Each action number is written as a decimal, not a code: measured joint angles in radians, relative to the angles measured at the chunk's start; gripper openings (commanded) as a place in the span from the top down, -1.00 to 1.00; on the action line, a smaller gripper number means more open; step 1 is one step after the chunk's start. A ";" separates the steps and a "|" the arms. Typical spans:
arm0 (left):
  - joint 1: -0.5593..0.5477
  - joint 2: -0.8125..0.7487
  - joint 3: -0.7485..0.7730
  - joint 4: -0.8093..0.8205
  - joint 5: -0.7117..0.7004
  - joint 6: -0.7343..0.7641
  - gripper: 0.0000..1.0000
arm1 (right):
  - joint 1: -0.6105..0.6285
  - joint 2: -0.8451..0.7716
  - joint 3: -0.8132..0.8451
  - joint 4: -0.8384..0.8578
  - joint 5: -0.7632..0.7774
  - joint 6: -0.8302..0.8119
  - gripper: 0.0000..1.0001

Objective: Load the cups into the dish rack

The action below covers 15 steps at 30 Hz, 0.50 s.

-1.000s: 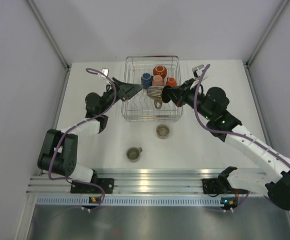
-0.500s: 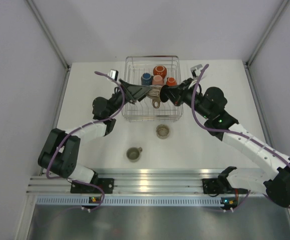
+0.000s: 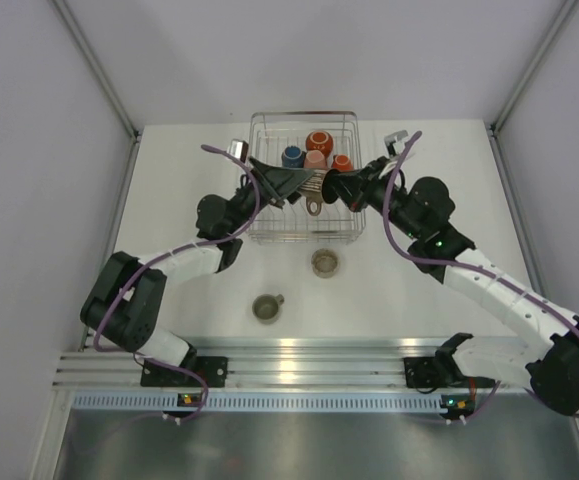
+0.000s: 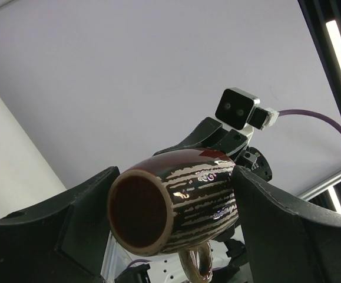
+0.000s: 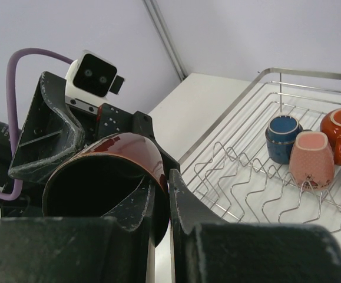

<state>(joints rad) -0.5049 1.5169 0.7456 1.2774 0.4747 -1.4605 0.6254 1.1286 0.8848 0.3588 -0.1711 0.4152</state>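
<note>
A dark cup (image 3: 312,185) with beige stripes hangs on its side above the dish rack (image 3: 253,232), handle down. My right gripper (image 3: 331,186) is shut on its rim, one finger inside the cup (image 5: 117,156) and one outside; the gripper (image 5: 164,194) pinches the wall. My left gripper (image 3: 294,180) is open, and its fingers (image 4: 76,230) stand on either side of the striped cup (image 4: 182,194). Whether they touch it I cannot tell. In the rack stand a dark blue cup (image 3: 292,158), a pink cup (image 3: 315,160) and two orange cups (image 3: 319,142).
Two olive-grey cups (image 3: 324,262) (image 3: 267,307) stand on the white table in front of the rack. The rack's wire prongs (image 5: 258,183) lie below the held cup. Grey walls close in the table at the back and sides.
My left gripper has swung right over the rack's left edge and now straddles the striped cup. The right gripper has kept its hold and barely moved.
</note>
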 measured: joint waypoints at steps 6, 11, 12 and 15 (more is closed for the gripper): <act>-0.027 0.000 0.005 -0.003 -0.039 -0.013 -0.60 | -0.002 -0.001 -0.023 0.054 -0.002 0.010 1.00; -0.039 0.000 0.013 -0.003 -0.074 -0.032 -0.24 | -0.007 -0.001 -0.028 0.079 -0.006 0.020 1.00; -0.040 0.000 0.015 -0.002 -0.082 -0.042 0.06 | -0.008 -0.001 -0.028 0.084 -0.006 0.021 1.00; -0.040 0.000 0.033 0.003 -0.111 -0.073 0.62 | -0.013 -0.001 -0.035 0.106 -0.010 0.027 1.00</act>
<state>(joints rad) -0.5453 1.5169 0.7788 1.2808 0.3637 -1.5333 0.6121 1.1278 0.8501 0.4644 -0.1806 0.4419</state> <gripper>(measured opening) 0.567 0.061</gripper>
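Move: The striped cup is held sideways in my right hand, its middle about 5 cm left and 2 cm back of that hand. From my open left hand, that middle is some 4 cm to the right, neither ahead nor back and about level. Upside down in the rack, roughly 20 cm below my left hand, the pink cup is about 13 cm ahead and 4 cm right; the blue cup is some 6 cm left of the pink one. I close my left fingers from either side onto the base end of the striped cup, narrowing them by about a third until they grip, while that hand rises about 2 cm and rolls slightly. My right hand still pinches the rim, rising about 1 cm with it. ##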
